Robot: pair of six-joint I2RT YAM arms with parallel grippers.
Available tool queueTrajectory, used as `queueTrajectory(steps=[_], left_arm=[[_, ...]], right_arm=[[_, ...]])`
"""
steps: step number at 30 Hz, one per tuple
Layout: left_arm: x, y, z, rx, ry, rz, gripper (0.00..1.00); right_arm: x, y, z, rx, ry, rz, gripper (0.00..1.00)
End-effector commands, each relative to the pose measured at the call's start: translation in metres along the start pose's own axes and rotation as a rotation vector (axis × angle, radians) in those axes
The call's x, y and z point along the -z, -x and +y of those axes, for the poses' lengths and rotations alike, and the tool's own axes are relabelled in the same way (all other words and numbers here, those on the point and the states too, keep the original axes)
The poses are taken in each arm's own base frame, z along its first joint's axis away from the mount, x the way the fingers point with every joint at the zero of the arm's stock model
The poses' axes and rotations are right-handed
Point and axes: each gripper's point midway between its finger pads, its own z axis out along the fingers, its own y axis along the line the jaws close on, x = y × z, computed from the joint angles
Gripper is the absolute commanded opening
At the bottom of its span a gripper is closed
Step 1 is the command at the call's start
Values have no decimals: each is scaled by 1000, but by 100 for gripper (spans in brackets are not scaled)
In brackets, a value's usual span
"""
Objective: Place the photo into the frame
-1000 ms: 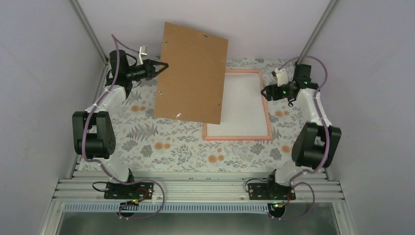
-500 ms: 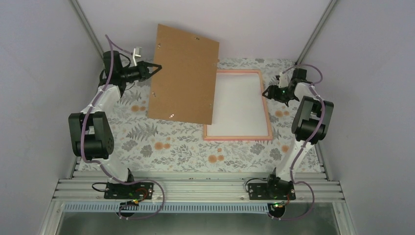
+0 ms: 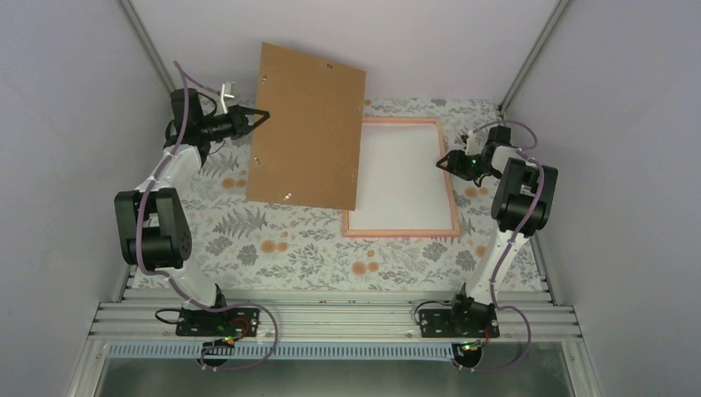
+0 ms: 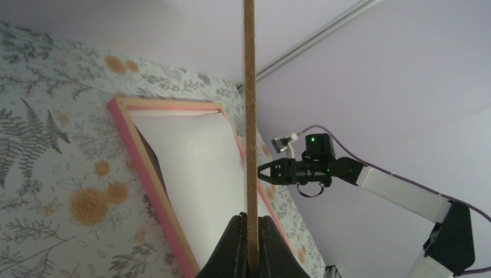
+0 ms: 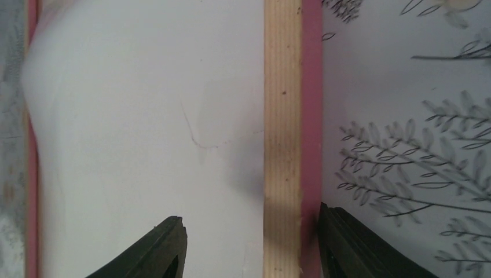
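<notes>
The pink frame (image 3: pixel 401 233) lies flat on the floral cloth at the right, with a white sheet (image 3: pixel 405 174) filling it. No sunset side of the photo shows in any view. My left gripper (image 3: pixel 263 116) is shut on the left edge of a brown backing board (image 3: pixel 306 124), held tilted above the frame's left side. In the left wrist view the board (image 4: pixel 249 87) is edge-on between my left gripper (image 4: pixel 249 240). My right gripper (image 3: pixel 444 163) is low at the frame's right rail (image 5: pixel 310 116). The right gripper (image 5: pixel 252 243) is open, one finger over the sheet, the other outside the rail.
A floral tablecloth (image 3: pixel 273 240) covers the table. Lilac walls and aluminium posts (image 3: pixel 149 50) close in the back and sides. The raised board overhangs the frame's left rail. The arm bases sit on the rail (image 3: pixel 331 318) at the near edge.
The left arm has drawn the board slightly left. The right gripper has dropped towards the frame's right rail and its jaws have narrowed.
</notes>
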Motion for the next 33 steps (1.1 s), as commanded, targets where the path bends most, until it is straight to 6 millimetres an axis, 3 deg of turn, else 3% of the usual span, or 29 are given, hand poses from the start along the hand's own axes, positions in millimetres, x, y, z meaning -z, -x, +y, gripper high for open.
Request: queueTrajectory(steps=[1, 5, 8, 14, 17, 21, 25, 33], left_arm=[[4, 4, -17, -24, -58, -11, 2], [3, -5, -11, 46, -65, -22, 2], [-2, -23, -6, 123, -76, -22, 2], [-20, -53, -4, 192, -97, 10, 2], [-32, -55, -6, 201, -116, 14, 2], [-51, -52, -9, 196, -151, 29, 3], [-67, -51, 0, 212, -157, 48, 2], [-92, -72, 15, 258, -172, 126, 2]], right_arm=[[-10, -18, 24, -58, 132, 26, 57], [-14, -36, 39, -101, 187, 49, 56], [-17, -46, 53, -119, 235, 65, 57], [-24, -77, 91, -151, 341, 127, 62], [-25, -84, 105, -139, 379, 137, 62], [-22, -74, 102, -83, 344, 130, 61], [-16, -69, 99, -56, 317, 118, 59], [0, -68, 89, -48, 288, 92, 59]])
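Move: The frame lies on the table with its middle about 41 cm right of the left hand, roughly level with it forward and some 26 cm below; its left bar is about 24 cm to that hand's right, and the left hand already grips the backing board's left edge. From the right hand, which straddles the frame's right bar, that bar's middle is 1 cm left, 2 back and 2 below, while the frame's middle is 18 cm left and 2 back. With its outer finger against the outside of the frame's right bar, the half-open right hand pushes the frame left by about 11 cm and back towards the base about 6 cm, its left side rolling up some 20 degrees, then eases a couple of centimetres back right, off the bar. Meanwhile the left hand keeps its pinch on the board and brings it down and to the right over the frame, sinking first with a small draw-back that it regains, then going right and down again, tipping the board's near-to-far tilt as it turns. ##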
